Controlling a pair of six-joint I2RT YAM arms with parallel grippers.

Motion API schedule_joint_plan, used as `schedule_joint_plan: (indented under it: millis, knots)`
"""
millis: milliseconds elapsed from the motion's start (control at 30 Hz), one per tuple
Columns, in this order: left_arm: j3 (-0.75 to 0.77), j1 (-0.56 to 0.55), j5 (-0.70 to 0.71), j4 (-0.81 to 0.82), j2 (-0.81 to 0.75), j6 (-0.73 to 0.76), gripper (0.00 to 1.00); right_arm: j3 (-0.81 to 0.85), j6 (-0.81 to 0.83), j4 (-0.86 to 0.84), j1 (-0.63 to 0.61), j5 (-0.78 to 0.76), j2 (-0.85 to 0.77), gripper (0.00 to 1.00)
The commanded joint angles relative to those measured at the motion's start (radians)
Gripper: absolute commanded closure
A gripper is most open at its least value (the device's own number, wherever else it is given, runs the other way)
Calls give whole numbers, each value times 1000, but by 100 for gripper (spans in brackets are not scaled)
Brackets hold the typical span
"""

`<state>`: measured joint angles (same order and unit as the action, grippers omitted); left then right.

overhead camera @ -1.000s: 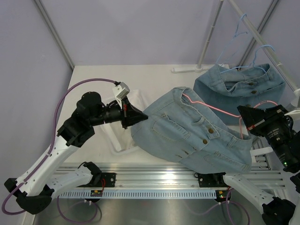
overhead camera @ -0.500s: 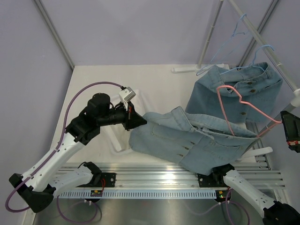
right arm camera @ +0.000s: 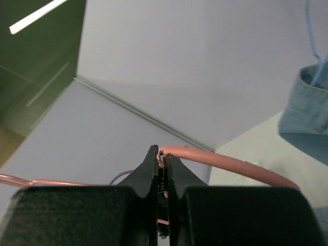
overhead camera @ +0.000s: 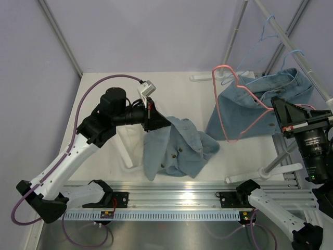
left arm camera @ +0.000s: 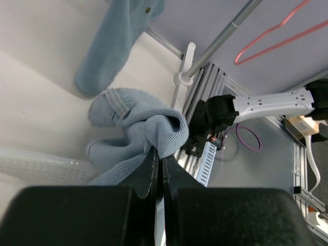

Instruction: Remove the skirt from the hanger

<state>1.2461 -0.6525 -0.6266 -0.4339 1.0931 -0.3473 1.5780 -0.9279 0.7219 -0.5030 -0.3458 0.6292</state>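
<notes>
A light blue denim skirt (overhead camera: 177, 148) hangs in a bunch from my left gripper (overhead camera: 167, 123), which is shut on a fold of it; its lower part rests on the table. The left wrist view shows the fold (left arm camera: 164, 130) pinched between the fingers. My right gripper (overhead camera: 274, 104) is shut on a bare pink hanger (overhead camera: 231, 107) and holds it up in the air at the right, clear of the skirt. The right wrist view shows the pink wire (right arm camera: 225, 163) clamped at the fingertips.
A second denim skirt (overhead camera: 265, 101) hangs on a blue hanger (overhead camera: 270, 31) from the rack rail at the back right. A white tray (overhead camera: 127, 140) lies under my left arm. The rack's white base (overhead camera: 208, 77) stands at the back.
The pink hanger has come out of the skirt and risen with my right gripper. My left gripper kept hold of the skirt, and it collapsed into a bunch.
</notes>
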Motion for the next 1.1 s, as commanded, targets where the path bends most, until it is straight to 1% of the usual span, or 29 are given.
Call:
schedule_joint_plan:
  millis: [0,33,67,100,133,200,233,267,300,367,433,467,533,600,633,667,733,800,1033,1067]
  knots:
    - [172,8,30,-18,37,33,100,63,-91,-245,-6,97,42,100]
    - [281,8,66,-69,54,59,100,88,-72,-236,-5,109,56,100]
    - [341,13,152,-115,71,111,100,109,-63,-222,-5,125,79,100]
    - [407,33,192,-205,108,132,100,147,-54,-208,-5,128,86,100]
    - [549,48,258,-250,129,149,100,164,-30,-175,-5,128,90,100]
    - [703,109,301,-355,180,194,100,191,-9,-141,-5,114,86,100]
    - [776,132,312,-380,235,203,100,191,6,-121,-5,110,78,100]
    - [915,161,298,-399,261,202,100,189,17,-112,-5,94,61,100]
    - [981,218,269,-414,289,192,100,194,26,-98,-5,90,55,100]
    - [1102,260,208,-398,346,163,100,206,61,-47,-5,65,44,100]
    - [1109,322,174,-318,361,134,100,221,90,-4,-5,51,37,100]
    - [1109,373,168,-298,367,105,100,224,98,7,-5,41,27,100]
    - [1102,424,175,-273,378,91,100,237,116,39,-6,33,21,100]
    - [1052,503,174,-247,380,71,100,257,130,60,-5,27,20,100]
    - [1026,531,112,-226,375,59,100,266,147,82,-5,22,21,100]
    - [997,580,82,-201,363,22,100,273,156,92,-5,15,27,100]
    - [916,605,33,-143,349,2,100,289,175,108,-5,13,30,100]
    - [885,613,31,-141,337,2,100,283,181,106,-5,10,27,100]
    - [650,614,-73,-83,234,-51,100,205,176,74,-5,16,6,100]
    - [571,614,-91,-62,213,-76,100,198,173,73,-6,22,1,100]
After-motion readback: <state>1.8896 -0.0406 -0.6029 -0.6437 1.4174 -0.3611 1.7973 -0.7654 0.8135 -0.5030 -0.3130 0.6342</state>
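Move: The left hand already holds the denim skirt, free of its hanger, with most of the cloth hanging about 15 cm below it and slightly right. The white bin lies some 16 cm ahead of this hand, 11 cm to its left and 33 cm down. From the right hand, still pinching the pink hanger, the bin is roughly 22 cm ahead, 41 cm left and 50 cm down; a second skirt hangs on the rack about 20 cm ahead, 8 cm right and 22 cm lower. Swinging up, outward and left, the left hand keeps its pinch on the skirt: it climbs over 20 cm, then sinks about half of that, ending high over the bin and turned some 35 degrees counter-clockwise. The right hand keeps the pink hanger, lifting about 7 cm while starting to draw back, then easing down a little, still slightly behind and right of its start. ##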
